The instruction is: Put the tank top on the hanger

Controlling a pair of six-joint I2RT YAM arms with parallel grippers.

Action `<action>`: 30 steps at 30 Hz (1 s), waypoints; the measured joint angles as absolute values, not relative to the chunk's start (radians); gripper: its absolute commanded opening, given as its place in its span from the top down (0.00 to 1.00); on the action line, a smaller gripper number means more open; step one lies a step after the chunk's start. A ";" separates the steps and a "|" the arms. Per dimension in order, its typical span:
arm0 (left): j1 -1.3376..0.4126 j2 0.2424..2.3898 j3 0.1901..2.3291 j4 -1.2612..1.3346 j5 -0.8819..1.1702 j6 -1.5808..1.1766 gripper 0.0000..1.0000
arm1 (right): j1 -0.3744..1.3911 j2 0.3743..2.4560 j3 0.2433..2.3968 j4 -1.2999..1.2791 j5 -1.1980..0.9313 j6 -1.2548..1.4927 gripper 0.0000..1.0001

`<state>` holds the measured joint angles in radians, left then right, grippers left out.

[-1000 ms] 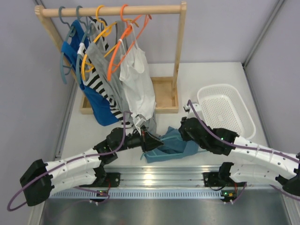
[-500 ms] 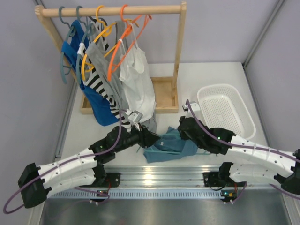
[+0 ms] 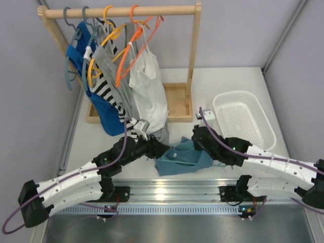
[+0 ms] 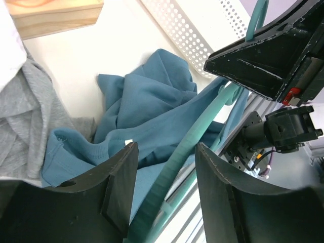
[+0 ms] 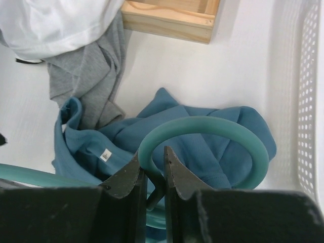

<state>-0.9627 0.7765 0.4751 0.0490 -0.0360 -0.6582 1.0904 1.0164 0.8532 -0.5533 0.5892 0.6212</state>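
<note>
The teal-blue tank top [image 3: 183,158] lies crumpled on the table between the two arms; it also shows in the wrist views as tank top [image 4: 147,101] and tank top [image 5: 212,152]. The light teal hanger [image 5: 202,124] rests over it, hook curved upward. My right gripper [image 5: 151,161] is shut on the hanger at the foot of the hook. My left gripper [image 4: 164,152] stands open well above the cloth. One arm of the hanger [image 4: 195,139] runs between its jaws without either pad visibly pressing on it. From above, the left gripper [image 3: 161,148] and right gripper [image 3: 198,139] flank the top.
A wooden rack [image 3: 121,11] at the back left carries several garments on orange and grey-blue hangers. Its grey garment [image 5: 86,81] hangs down onto the table beside the tank top. A white perforated basket [image 3: 243,119] sits at the right. The rack's wooden base [image 5: 172,20] is just behind.
My left gripper has opened wide from a nearly shut state and shifted slightly left. The right gripper has kept its hold on the hanger and barely moved.
</note>
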 measured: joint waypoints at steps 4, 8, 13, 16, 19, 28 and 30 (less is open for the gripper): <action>-0.955 0.745 0.463 0.054 -0.047 -0.652 0.44 | 1.090 1.016 0.853 -0.599 0.612 0.611 1.00; -0.950 0.727 0.460 0.071 -0.047 -0.648 0.42 | 1.091 1.016 0.853 -0.621 0.623 0.609 1.00; -0.950 0.722 0.459 0.037 -0.142 -0.658 0.45 | 1.093 1.017 0.853 -0.645 0.634 0.609 1.00; -0.950 0.730 0.464 -0.047 -0.265 -0.685 0.46 | 1.094 1.017 0.853 -0.663 0.644 0.609 1.00; -0.950 0.787 0.493 -0.136 -0.340 -0.705 0.46 | 1.097 1.018 0.853 -0.678 0.656 0.609 1.00; -0.940 1.034 0.608 -0.220 -0.353 -0.704 0.45 | 1.099 1.030 0.853 -0.682 0.673 0.609 1.00; -0.937 1.081 0.647 -0.238 -0.341 -0.700 0.45 | 1.102 1.032 0.853 -0.683 0.676 0.609 1.00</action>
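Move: The left end of the tank top, where its hem folds up, lies about 5 cm ahead of the open left hand, 3 cm to its left and some 12 cm below. The grey cloth lies about 6 cm farther out beyond that end. The hanger's middle is roughly 9 cm to the left hand's right and 5 cm below, about level ahead. From the right hand, which has the hook, the tank top's left end is some 15 cm left, 4 cm ahead and 11 cm down. The left hand, already open, comes clear of the hanger arm between its fingers with a small lift, swings forward and left, then drops about 7 cm towards the tank top's left end, fingers staying open and tipping down while the hand turns some 20 degrees counter-clockwise. The right hand keeps its pinch on the hook, drawing the hanger about 3 cm right and slightly down, its left side tilting down. ##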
